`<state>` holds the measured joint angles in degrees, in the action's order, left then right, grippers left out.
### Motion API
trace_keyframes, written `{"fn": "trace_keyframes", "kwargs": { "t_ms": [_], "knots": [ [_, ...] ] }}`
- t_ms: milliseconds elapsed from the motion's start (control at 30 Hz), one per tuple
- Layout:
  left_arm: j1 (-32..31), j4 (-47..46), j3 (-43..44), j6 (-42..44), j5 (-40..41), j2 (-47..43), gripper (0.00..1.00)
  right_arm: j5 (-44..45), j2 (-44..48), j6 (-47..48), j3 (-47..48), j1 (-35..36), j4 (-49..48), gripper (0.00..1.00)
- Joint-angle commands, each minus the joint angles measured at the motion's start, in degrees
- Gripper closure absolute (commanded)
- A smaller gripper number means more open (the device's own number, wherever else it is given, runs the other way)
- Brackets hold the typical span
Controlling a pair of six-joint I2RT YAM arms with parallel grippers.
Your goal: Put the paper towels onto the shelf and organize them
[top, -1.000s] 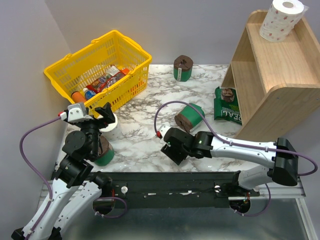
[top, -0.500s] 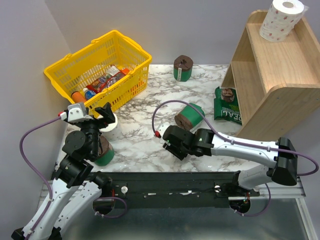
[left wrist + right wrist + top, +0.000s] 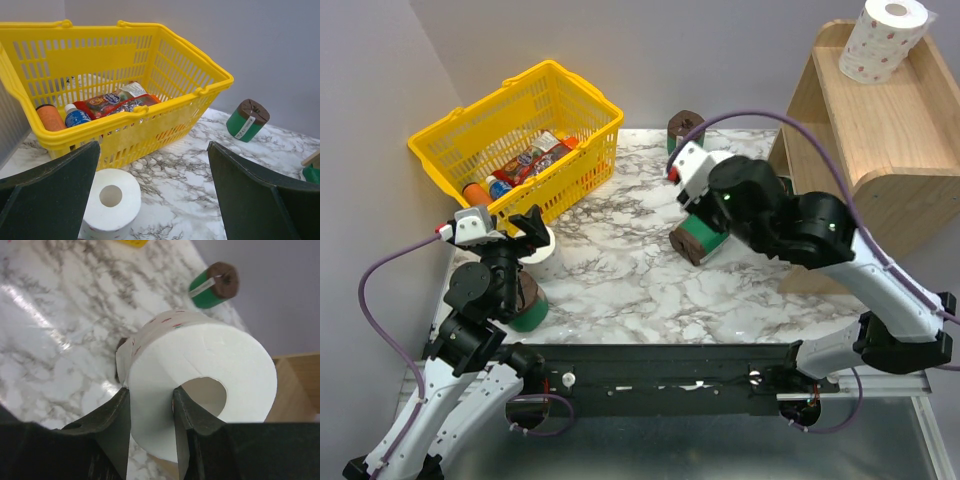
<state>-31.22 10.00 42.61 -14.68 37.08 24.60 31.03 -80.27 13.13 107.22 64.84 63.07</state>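
My right gripper (image 3: 152,405) is shut on a white paper towel roll (image 3: 215,360) with red dots, one finger inside its hollow core and one outside, held up above the marble table. In the top view the right arm (image 3: 760,210) hides that roll. Another white roll (image 3: 880,40) stands on the top tier of the wooden shelf (image 3: 890,140). A third white roll (image 3: 110,200) stands upright on the table under my open left gripper (image 3: 152,200), touching neither finger. It also shows in the top view as the roll (image 3: 540,250) beside the basket.
A yellow basket (image 3: 450,135) of groceries sits at the back left. One green roll (image 3: 695,240) lies on the table below the right arm, another green roll (image 3: 215,285) stands at the back, and a third green roll (image 3: 527,305) sits by the left arm.
The right gripper closed on the white roll low near the table's front, then rose and swung back toward the shelf with it. The left arm has not moved.
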Motion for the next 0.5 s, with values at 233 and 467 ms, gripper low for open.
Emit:
{"fn": "trace_keyframes", "kwargs": {
  "t_ms": [233,467],
  "knots": [
    [0.3,-0.8,-0.7,-0.6,2.2,-1.1,0.01,12.8,2.0,24.7,15.4,-16.6,-6.1,0.62],
    [0.3,-0.8,-0.7,-0.6,2.3,-1.0,0.01,18.0,3.5,33.6,19.3,-23.5,-15.8,0.62]
  ]
}}
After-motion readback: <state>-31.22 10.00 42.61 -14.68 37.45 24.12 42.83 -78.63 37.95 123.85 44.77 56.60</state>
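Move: The right hand holds the white dotted paper towel roll high above the table. The middle of the shelf's top board lies about 27 cm to its right and 12 cm ahead, roughly level with it. The roll standing up there is some 20 cm ahead, 25 cm right and 7 cm higher. Some 30 cm lower, the lying green roll is about 7 cm ahead and 3 cm right. For the left hand, the shelf top is roughly 52 cm right and 12 cm ahead. Right and upward, about 15 cm each way with some 6 cm forward, the right arm swings the paper towel roll fast from above the table towards the shelf's top board and the roll standing there. The hand tips up roughly 25 degrees and turns clockwise about as much, until the fingers point forward and nearly level; they keep their pinch on the roll's wall. ##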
